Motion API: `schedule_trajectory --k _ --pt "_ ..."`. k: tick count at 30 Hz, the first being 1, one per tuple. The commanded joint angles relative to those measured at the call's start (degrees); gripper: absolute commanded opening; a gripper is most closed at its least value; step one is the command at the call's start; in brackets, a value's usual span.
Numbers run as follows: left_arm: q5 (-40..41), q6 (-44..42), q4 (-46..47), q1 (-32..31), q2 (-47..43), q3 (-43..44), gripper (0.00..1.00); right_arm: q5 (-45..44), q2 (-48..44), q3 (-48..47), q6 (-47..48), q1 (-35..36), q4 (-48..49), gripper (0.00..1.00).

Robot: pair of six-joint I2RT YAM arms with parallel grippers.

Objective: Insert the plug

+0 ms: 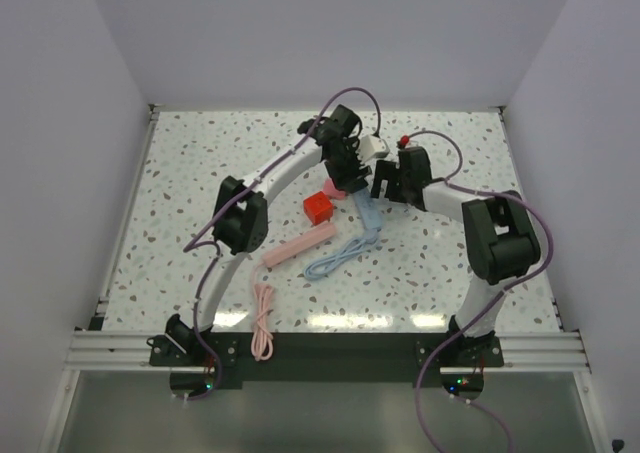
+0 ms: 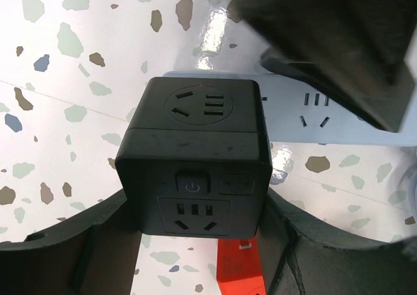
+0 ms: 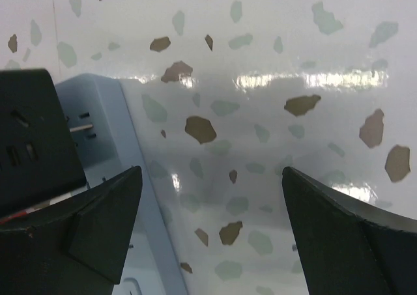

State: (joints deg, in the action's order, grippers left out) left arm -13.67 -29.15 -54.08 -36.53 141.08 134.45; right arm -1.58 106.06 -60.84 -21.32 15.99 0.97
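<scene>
The plug is a black cube adapter (image 2: 195, 145) with sockets and a power button on its faces. My left gripper (image 2: 199, 210) is shut on it, one finger on each side, above the table's middle (image 1: 348, 169). Right under the cube lies a pale blue power strip (image 2: 339, 122), also seen in the top view (image 1: 368, 213). In the right wrist view the cube (image 3: 32, 139) sits at the left over the strip (image 3: 107, 139), with a metal pin showing between them. My right gripper (image 3: 212, 204) is open over bare table just right of the strip (image 1: 385, 185).
A red cube (image 1: 319, 207) sits just left of the strip, near my left fingers (image 2: 238, 269). A pink power strip (image 1: 300, 245) lies nearer the bases, its pink cable (image 1: 263, 323) coiled toward the front. The blue strip's cable (image 1: 335, 258) trails forward. A white camera (image 1: 375, 145) sits on my left gripper.
</scene>
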Motion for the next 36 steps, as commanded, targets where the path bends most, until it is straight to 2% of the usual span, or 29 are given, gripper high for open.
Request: schedule_trajectory --k 1,5,7,16,36 --pt "0.5 -1.4 6.2 -0.9 -0.3 -0.5 0.0 0.3 -6.7 3.4 -2.2 -0.3 0.2 0.93" --pt "0.3 -1.5 6.2 -0.6 -0.2 -0.6 0.0 1.5 -10.7 5.9 -3.6 -1.2 2.9 0.94" --pt "0.1 -1.4 6.5 -0.6 -0.4 -0.9 0.0 5.2 -11.4 6.4 -4.7 -2.0 4.4 0.95" --pt "-0.9 -1.8 7.5 -0.1 -1.9 -3.0 0.0 15.8 -8.9 4.2 -8.6 -4.5 10.1 0.95" --pt "0.4 -2.1 6.1 0.1 -1.4 -1.9 0.0 27.1 -4.4 2.2 -14.8 -5.1 21.3 0.95"
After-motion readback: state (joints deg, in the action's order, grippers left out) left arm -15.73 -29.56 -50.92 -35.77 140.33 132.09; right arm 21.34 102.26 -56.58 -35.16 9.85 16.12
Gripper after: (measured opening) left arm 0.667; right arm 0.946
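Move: The black plug cube sits between the left hand's fingers, about 8 cm left of the right hand, 2 cm farther out and some 4 cm higher. Below it, the blue power strip's middle lies about 5 cm left of the right hand, 3 cm back and 2 cm lower; from the left hand that is 5 cm back, 3 cm right and 6 cm down. The red block is roughly 15 cm left of the right hand, 4 cm back and slightly lower. The plug cube stays held over the power strip's far end by the left hand, which barely shifts. Beside it the open right hand draws back about 2 cm, rises some 6 cm off the table and swings forward and left towards the cube, rolling its left side up about 25 degrees; its fingers stay wide open. ##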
